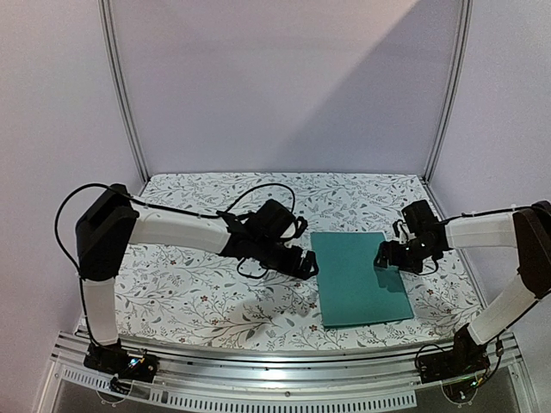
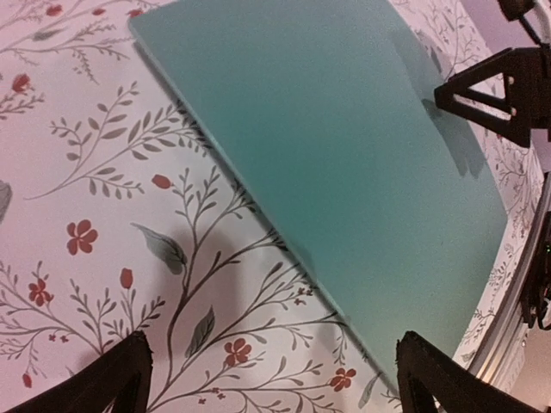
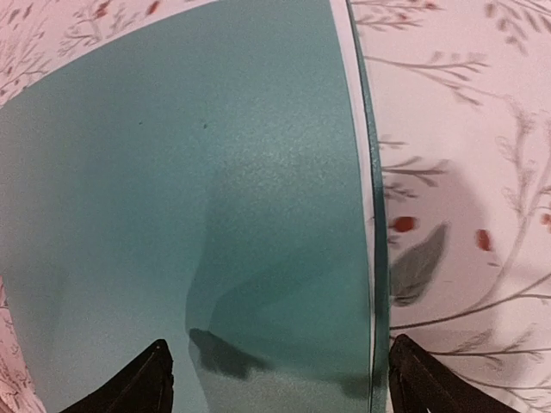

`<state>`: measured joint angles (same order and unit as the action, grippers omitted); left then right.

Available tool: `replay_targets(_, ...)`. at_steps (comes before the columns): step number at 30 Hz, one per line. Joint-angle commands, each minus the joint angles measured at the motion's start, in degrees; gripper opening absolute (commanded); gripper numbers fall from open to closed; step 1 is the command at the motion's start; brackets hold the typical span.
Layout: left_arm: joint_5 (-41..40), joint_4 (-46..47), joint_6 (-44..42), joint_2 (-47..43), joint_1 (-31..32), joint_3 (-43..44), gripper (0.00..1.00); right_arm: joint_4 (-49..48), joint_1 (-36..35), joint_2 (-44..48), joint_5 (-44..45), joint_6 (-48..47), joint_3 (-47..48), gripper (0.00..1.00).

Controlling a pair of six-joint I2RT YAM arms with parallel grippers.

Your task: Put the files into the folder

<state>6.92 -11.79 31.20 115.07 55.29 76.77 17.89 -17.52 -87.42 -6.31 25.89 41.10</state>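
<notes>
The teal folder (image 1: 357, 275) lies shut and flat on the flowered table, right of centre. In the right wrist view a thin white strip, the edge of the files (image 3: 358, 172), shows between the folder's (image 3: 189, 189) top cover and its lower cover along the right side. My left gripper (image 1: 308, 264) is open at the folder's left edge, its fingers spread over cloth and the folder's (image 2: 344, 155) corner. My right gripper (image 1: 385, 256) hangs open above the folder's right edge, holding nothing. Its jaws (image 3: 275, 353) span that edge.
The tablecloth (image 1: 198, 292) has a leaf and flower print. Grey walls and metal posts (image 1: 125, 95) close in the back and sides. A metal rail (image 1: 284, 366) runs along the near edge by the arm bases. The right gripper (image 2: 491, 95) shows in the left wrist view.
</notes>
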Motion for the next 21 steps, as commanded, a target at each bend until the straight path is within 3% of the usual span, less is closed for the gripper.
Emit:
replay_targets(1, -1.91, -0.34, -0.04, -3.04, -1.85, -2.99, 0.99, 0.24, -8.68, -5.52, -11.30, 6.98, 0.64, 0.85)
replay_targets(7, -9.03, -7.30, 0.21, -7.00, -5.19, -7.20, 0.99, 1.84, -18.60, -11.64, -12.66, 11.15, 12.08, 0.85)
replay_targets(17, -16.43, -8.82, 3.72, -18.66, -5.90, -19.13, 0.99, 4.56, -18.89, -8.61, -7.48, 6.63, 12.91, 0.86)
replay_targets(21, -19.34, -9.72, 1.39, -22.44, -5.80, -19.49, 1.00, 4.18, -18.87, -2.68, 0.96, 2.51, 10.81, 0.87)
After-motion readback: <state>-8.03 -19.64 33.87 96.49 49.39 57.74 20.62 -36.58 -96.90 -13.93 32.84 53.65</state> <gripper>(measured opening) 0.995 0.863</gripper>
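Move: The closed folder's middle lies some 7 cm left of the right hand, 3 cm nearer the robot and a couple of centimetres below. Its right edge is about 3 cm to that hand's right, just inside the outer finger. From the left hand, hovering off the folder's other side, the middle is roughly 15 cm right, 2 cm ahead and 6 cm down, while the left edge is only about 3 cm right. The table around it is bare. Its outer finger already against the folder's right edge, the right hand shoves it quickly leftwards about 15 cm, drifting some 3 cm back and turning roughly 15 degrees counter-clockwise, then eases slightly back right, clear of the edge. The open left hand sweeps left about 15 cm too, above the table, rolling its left side up and turning counter-clockwise. ##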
